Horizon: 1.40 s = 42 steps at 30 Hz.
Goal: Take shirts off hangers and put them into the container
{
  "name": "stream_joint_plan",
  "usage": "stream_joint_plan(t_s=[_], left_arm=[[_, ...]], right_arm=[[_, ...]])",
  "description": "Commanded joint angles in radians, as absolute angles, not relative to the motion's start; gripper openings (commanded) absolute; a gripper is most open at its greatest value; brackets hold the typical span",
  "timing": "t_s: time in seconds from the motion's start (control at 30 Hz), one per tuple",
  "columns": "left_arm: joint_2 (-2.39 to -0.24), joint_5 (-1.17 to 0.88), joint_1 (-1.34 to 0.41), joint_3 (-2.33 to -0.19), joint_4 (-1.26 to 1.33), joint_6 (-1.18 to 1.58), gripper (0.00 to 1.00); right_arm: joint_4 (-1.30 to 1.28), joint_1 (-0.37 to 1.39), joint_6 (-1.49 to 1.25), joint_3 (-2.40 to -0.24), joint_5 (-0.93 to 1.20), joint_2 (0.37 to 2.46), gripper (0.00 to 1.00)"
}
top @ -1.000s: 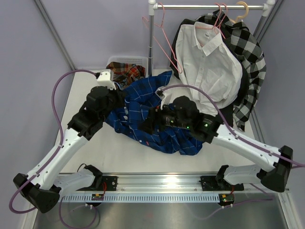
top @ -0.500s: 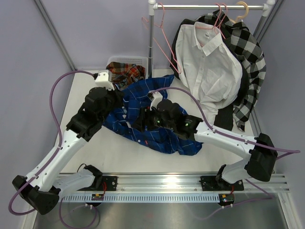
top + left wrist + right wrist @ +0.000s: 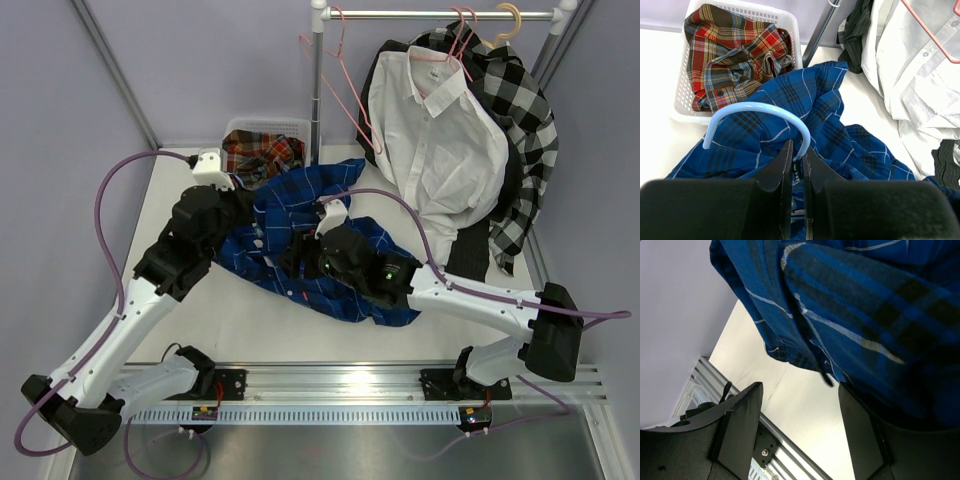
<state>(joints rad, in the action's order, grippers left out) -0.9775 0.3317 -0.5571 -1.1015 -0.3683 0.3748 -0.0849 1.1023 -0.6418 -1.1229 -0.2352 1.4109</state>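
The royal blue shirt [image 3: 300, 225] lies crumpled mid-table, still on a light blue hanger [image 3: 757, 107]. My left gripper [image 3: 797, 148] is shut on that hanger's hook end, just above the cloth [image 3: 850, 145]. My right gripper [image 3: 799, 387] stands open well above the table, with a fold hanging against its right finger [image 3: 860, 435] and bare table between the jaws. In the top view it sits at the shirt's middle [image 3: 303, 262], near the left gripper [image 3: 246, 206]. The red plaid shirt [image 3: 735, 55] lies in the white container [image 3: 792, 30].
A white shirt [image 3: 440, 140] on a pink hanger and a black-and-white checked shirt [image 3: 522, 110] hang from the rail [image 3: 440, 14] at back right. An empty pink hanger [image 3: 345, 95] dangles beside the upright pole [image 3: 318, 90]. The container [image 3: 262, 124] stands at the back.
My right gripper has come down a little and turned over the blue shirt, its jaws a little narrower. The left gripper and hanger have barely moved.
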Motion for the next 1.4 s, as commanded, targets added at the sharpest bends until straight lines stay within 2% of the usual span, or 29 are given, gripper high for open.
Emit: stream_joint_plan(t_s=[0.0,0.23,0.53,0.73,0.77,0.83,0.93,0.97,1.13,1.37], left_arm=[[-0.951,0.387,-0.56,-1.095,-0.305,0.385,0.0],[-0.948,0.402,-0.558,-1.094,-0.307,0.385,0.0],[-0.942,0.388,-0.56,-1.091,-0.305,0.399,0.0],[-0.939,0.387,-0.558,-1.092,-0.305,0.399,0.0],[-0.936,0.387,-0.56,-1.092,-0.305,0.399,0.0],[-0.934,0.388,-0.558,-1.091,-0.305,0.397,0.0],[-0.931,0.388,-0.56,-1.091,-0.307,0.396,0.0],[-0.931,0.39,-0.558,-1.091,-0.305,0.396,0.0],[-0.919,0.432,-0.558,-1.097,-0.314,0.367,0.0],[-0.888,0.466,-0.558,-1.1,-0.318,0.333,0.0]], right_arm=[[-0.08,1.121,-0.679,-1.112,-0.388,1.381,0.72],[-0.106,1.135,-0.709,-1.137,-0.485,1.397,0.74],[0.041,1.137,-0.655,-1.155,-0.427,1.457,0.75],[0.08,1.135,-0.627,-1.198,-0.408,1.512,0.7],[0.084,1.137,-0.621,-1.201,-0.41,1.514,0.63],[0.094,1.137,-0.614,-1.204,-0.42,1.511,0.57],[0.078,1.137,-0.598,-1.206,-0.457,1.488,0.38],[0.072,1.137,-0.591,-1.204,-0.468,1.477,0.27],[-0.044,1.137,-0.58,-1.198,-0.546,1.373,0.0],[-0.25,1.128,-0.577,-1.166,-0.667,1.157,0.0]])
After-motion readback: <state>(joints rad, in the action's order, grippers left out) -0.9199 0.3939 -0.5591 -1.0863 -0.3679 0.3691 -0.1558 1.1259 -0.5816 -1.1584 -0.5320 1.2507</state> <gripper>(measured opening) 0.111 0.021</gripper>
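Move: The blue shirt's near edge, where I'll pinch it, is about 3 cm ahead and 2 cm left of my open right hand, at its height. The blue hanger in my left hand is some 11 cm ahead, 10 cm left and 7 cm higher; the container is roughly 38 cm ahead, 12 cm left, well below. From my left hand that edge lies about 8 cm back, 8 cm right and 7 cm down. My right hand edges about 3 cm forward into the blue shirt, swaying a little right and back left, and shuts its fingers on the cloth. Then I pull away right and up, some 7 cm each, the wrist turning clockwise and fingers tipping up, while my left hand keeps its grip on the hanger and finally eases a little left and up. ##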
